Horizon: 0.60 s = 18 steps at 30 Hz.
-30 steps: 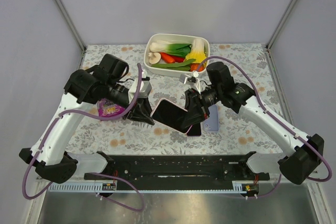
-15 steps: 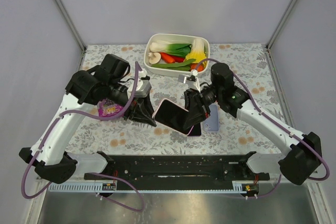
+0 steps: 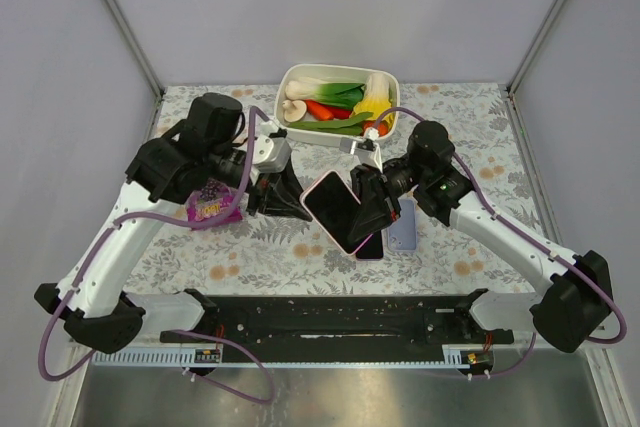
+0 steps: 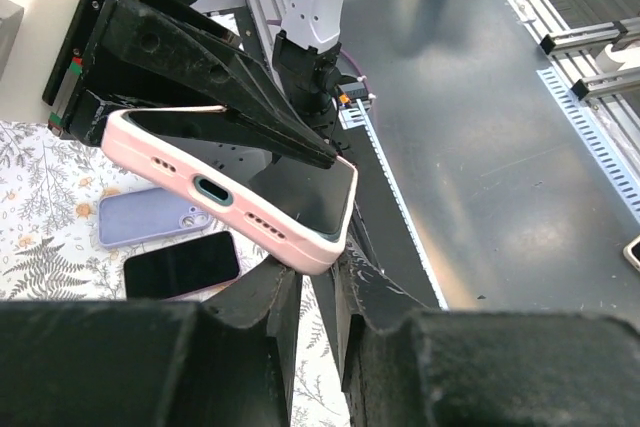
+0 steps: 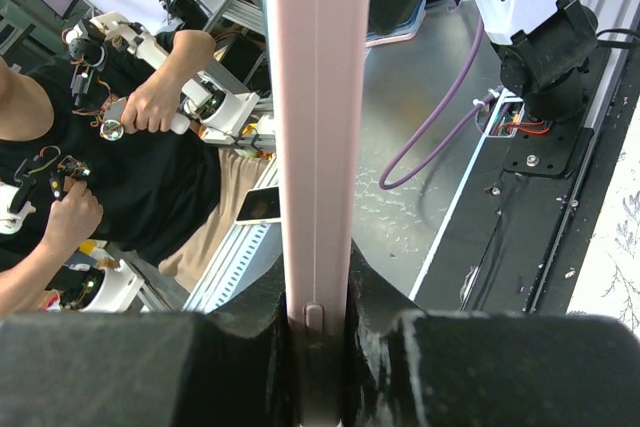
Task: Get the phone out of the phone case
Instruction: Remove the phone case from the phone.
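Note:
The phone [image 3: 337, 211], dark screen up, sits in a pink phone case [image 3: 322, 183] and hangs tilted above the middle of the table. My right gripper [image 3: 368, 212] is shut across its right end. In the right wrist view the case [image 5: 315, 97] stands edge-on between the fingers, side button showing. My left gripper [image 3: 292, 201] meets the case's left corner. In the left wrist view its two fingertips [image 4: 345, 265] stand close together and pinch the case's lower corner [image 4: 318, 252], while the right gripper's fingers [image 4: 200, 82] clamp the case from above.
A lilac phone case [image 3: 404, 227] and a black phone [image 3: 371, 246] lie on the floral cloth under the right gripper. A white tub of vegetables [image 3: 290, 82] stands at the back. A purple packet [image 3: 210, 210] lies under the left arm.
My left gripper moved toward the back; the right one stayed nearly in place. The phone has turned, its left end swinging up and back. Both grips look unchanged.

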### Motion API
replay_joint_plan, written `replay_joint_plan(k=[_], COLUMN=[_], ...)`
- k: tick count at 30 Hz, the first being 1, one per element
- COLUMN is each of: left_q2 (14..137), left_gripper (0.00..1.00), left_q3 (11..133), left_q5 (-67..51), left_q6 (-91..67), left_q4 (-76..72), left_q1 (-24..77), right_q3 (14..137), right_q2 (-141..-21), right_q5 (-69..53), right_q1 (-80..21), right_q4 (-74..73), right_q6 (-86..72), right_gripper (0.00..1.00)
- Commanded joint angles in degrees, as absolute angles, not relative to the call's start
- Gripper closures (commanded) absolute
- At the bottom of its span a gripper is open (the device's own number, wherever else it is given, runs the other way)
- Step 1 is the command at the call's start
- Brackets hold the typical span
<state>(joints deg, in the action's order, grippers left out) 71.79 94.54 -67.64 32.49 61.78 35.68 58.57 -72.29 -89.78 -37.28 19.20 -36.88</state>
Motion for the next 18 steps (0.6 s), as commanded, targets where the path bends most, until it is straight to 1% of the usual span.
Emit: replay_joint_plan(k=[1,5,7,8,9,10,12,14,17,18], left_q2=[78.6,77.7,76.7,76.4,75.9,75.5,74.6,73.3,70.8,70.1], left_gripper=[1.0,1.0,1.0,1.0,0.95,0.84,0.59,0.36,0.13,0.1], left_q3=[91.3,91.1,91.1,91.4,91.8,91.9,92.8,93.0,93.3,93.6], left_q5=[-52.6,-52.3,-50.8,-49.9,-49.0,-48.1,-48.1,-49.0,-49.5,-49.2], left_q6=[35.2,35.9,37.3,37.9,38.7,38.8,38.8,38.1,36.8,36.8], left_q4=[45.9,47.6,49.3,50.6,52.0,52.9,54.8,55.6,56.1,56.6], left_q1=[37.5,37.5,37.5,37.4,37.3,36.8,35.3,33.4,31.0,30.7], right_q3=[62.1,62.1,62.5,63.0,63.7,65.0,69.0,71.8,72.6,72.6], right_q2=[-71.7,-71.5,-71.3,-71.1,-70.8,-70.6,-70.1,-70.0,-69.3,-69.2], right_q5=[-84.6,-83.9,-83.1,-82.7,-82.0,-80.8,-76.9,-72.8,-69.4,-68.5], right_q1=[-41.0,-40.4,-39.8,-39.5,-39.1,-38.9,-38.4,-38.5,-38.4,-38.4], right_q4=[28.0,26.7,22.5,18.1,13.2,5.7,-11.3,-23.2,-27.2,-27.3], right_q6=[-40.6,-39.7,-36.6,-33.0,-27.7,-21.1,-7.5,2.9,6.1,6.3], right_gripper=[1.0,1.0,1.0,1.0,1.0,1.0,1.0,1.0,1.0,1.0])
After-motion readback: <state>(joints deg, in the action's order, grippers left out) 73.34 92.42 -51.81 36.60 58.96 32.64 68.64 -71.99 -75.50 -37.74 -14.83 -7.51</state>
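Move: Right at the left fingertips, which already pinch its corner, the pink phone case with the phone in it has its middle about 6 cm to the right, level fore and aft and 2 cm lower. From the right hand, also gripping it, the case's middle is some 2 cm ahead, 4 cm left and 2 cm up. On the table roughly 36 cm below the left hand, the black phone lies about 8 cm ahead and 14 cm right, the purple case 12 cm ahead and 24 cm right. Letting go of the case's corner, the left hand first sinks about 2 cm, then swings forward and keeps sinking, ending about 7 cm forward and 4 cm lower, its fingers spreading wide as they turn counter-clockwise. The right hand keeps its pinch on the cased phone, carrying it forward and left while turning it clockwise. ##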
